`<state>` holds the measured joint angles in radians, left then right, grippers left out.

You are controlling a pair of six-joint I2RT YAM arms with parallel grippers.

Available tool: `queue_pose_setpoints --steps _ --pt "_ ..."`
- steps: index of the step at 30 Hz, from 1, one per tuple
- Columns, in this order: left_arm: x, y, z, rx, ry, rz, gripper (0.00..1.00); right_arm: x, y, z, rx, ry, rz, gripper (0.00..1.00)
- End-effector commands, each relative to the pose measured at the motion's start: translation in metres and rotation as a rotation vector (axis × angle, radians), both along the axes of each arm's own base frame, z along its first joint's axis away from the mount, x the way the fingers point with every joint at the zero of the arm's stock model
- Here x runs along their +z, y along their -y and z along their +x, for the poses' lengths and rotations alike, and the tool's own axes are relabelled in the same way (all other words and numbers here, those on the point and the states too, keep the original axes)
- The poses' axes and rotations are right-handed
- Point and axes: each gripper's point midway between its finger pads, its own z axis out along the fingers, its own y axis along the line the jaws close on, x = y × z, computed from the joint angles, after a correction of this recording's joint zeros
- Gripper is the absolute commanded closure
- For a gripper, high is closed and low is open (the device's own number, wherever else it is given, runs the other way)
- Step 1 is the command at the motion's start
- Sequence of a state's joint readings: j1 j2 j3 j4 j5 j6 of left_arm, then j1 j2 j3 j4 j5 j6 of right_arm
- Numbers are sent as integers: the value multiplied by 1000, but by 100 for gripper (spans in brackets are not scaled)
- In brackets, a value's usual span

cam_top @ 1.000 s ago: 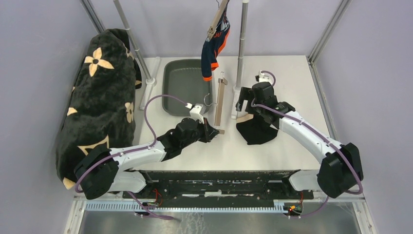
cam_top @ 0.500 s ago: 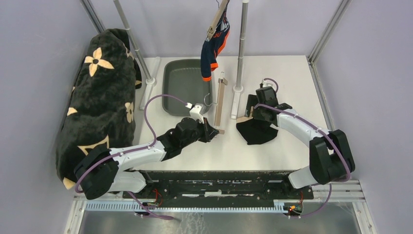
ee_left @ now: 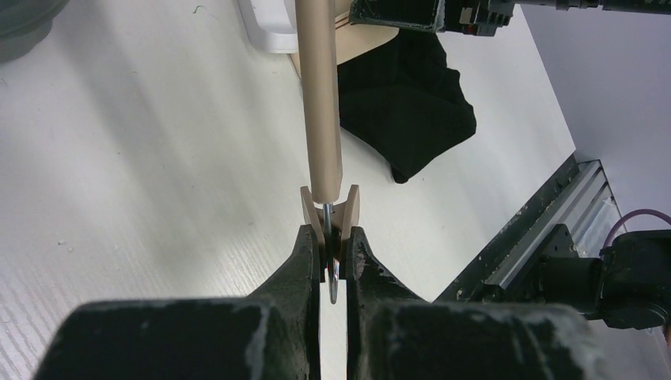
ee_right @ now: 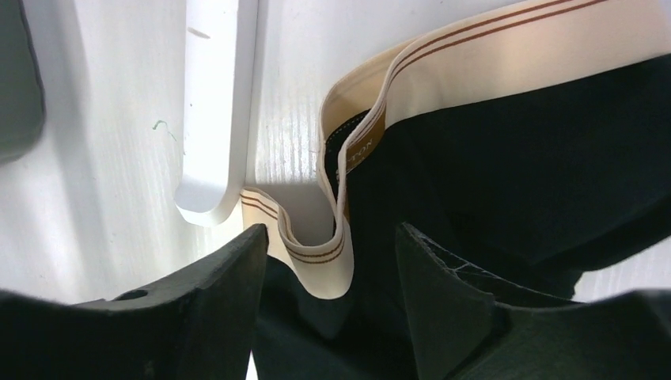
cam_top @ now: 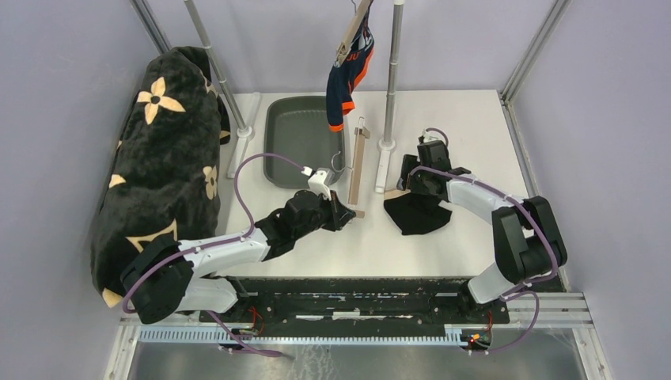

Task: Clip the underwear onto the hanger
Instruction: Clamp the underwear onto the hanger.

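The wooden hanger (cam_top: 358,166) is held up above the table, its bar running away from me, its wire hook (cam_top: 340,163) to the left. My left gripper (cam_top: 351,214) is shut on the clip at the bar's near end (ee_left: 330,207); the left wrist view shows the left gripper (ee_left: 332,235) pinching that clip's two wooden leaves. The black underwear (cam_top: 418,212) with a cream striped waistband (ee_right: 475,55) lies crumpled to the right. My right gripper (cam_top: 405,182) is down on its left edge. In the right wrist view the right gripper (ee_right: 331,235) is open, straddling a fold of waistband (ee_right: 336,265) without pinching it.
A grey tray (cam_top: 289,146) sits behind the hanger. Navy and orange underwear (cam_top: 348,75) hangs clipped on the rack above. The rack's pole (cam_top: 392,71) and white foot (ee_right: 214,103) stand just beside the right gripper. A black flowered blanket (cam_top: 158,158) covers the left side.
The right arm has drawn in and lowered over the waistband's left end, and its jaws have narrowed. The left arm and hanger have not moved.
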<state>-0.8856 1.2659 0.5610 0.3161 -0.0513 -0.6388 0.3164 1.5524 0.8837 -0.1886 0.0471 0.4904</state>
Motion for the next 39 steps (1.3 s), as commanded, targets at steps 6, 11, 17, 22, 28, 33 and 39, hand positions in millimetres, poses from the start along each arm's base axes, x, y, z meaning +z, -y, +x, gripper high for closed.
queue_pose_setpoints --steps 6,11,17,22,28,33,39 --pt "22 5 13 5 81 -36 97 5 -8 9 22 37 42 82" --pt "26 6 17 9 92 -42 97 35 -5 5 39 109 47 100" --pt "49 15 20 -99 155 -155 97 68 -26 -4 250 204 105 100" --pt "58 10 21 -130 209 -175 97 74 -35 -14 349 196 136 100" --pt "74 -3 32 -123 251 -226 97 79 -57 -29 517 182 227 100" --pt "73 -12 37 -155 239 -288 97 88 -82 -42 675 192 372 100" --pt "67 -6 36 -202 238 -281 97 87 -102 -42 745 173 504 100"
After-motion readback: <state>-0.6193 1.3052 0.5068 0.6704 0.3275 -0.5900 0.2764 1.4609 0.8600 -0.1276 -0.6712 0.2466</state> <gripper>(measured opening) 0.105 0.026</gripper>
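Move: The fold of the underwear's beige waistband lies right between the right hand's open fingers, about 1 cm below their middle. From there the hanger's lower clip is some 17 cm left, 8 cm back and 6 cm higher, and the white stand foot's near end is about 8 cm left and 2 cm ahead, just below. From the left hand, which holds that clip, the waistband fold is roughly 10 cm ahead, 20 cm right and 8 cm below. The right hand sinks a last centimetre and shuts its fingers on the waistband fold, lifts it some 6 cm, then, still pinching, carries it about 8 cm left and 5 cm back towards the hanger's lower clip while swinging round counter-clockwise some 35 degrees and rolling its left side up. The left hand keeps its pinch on that clip, waits until the band is gripped, then raises the hanger and moves it forward, each about 4 cm, its fingers tipping upward. ##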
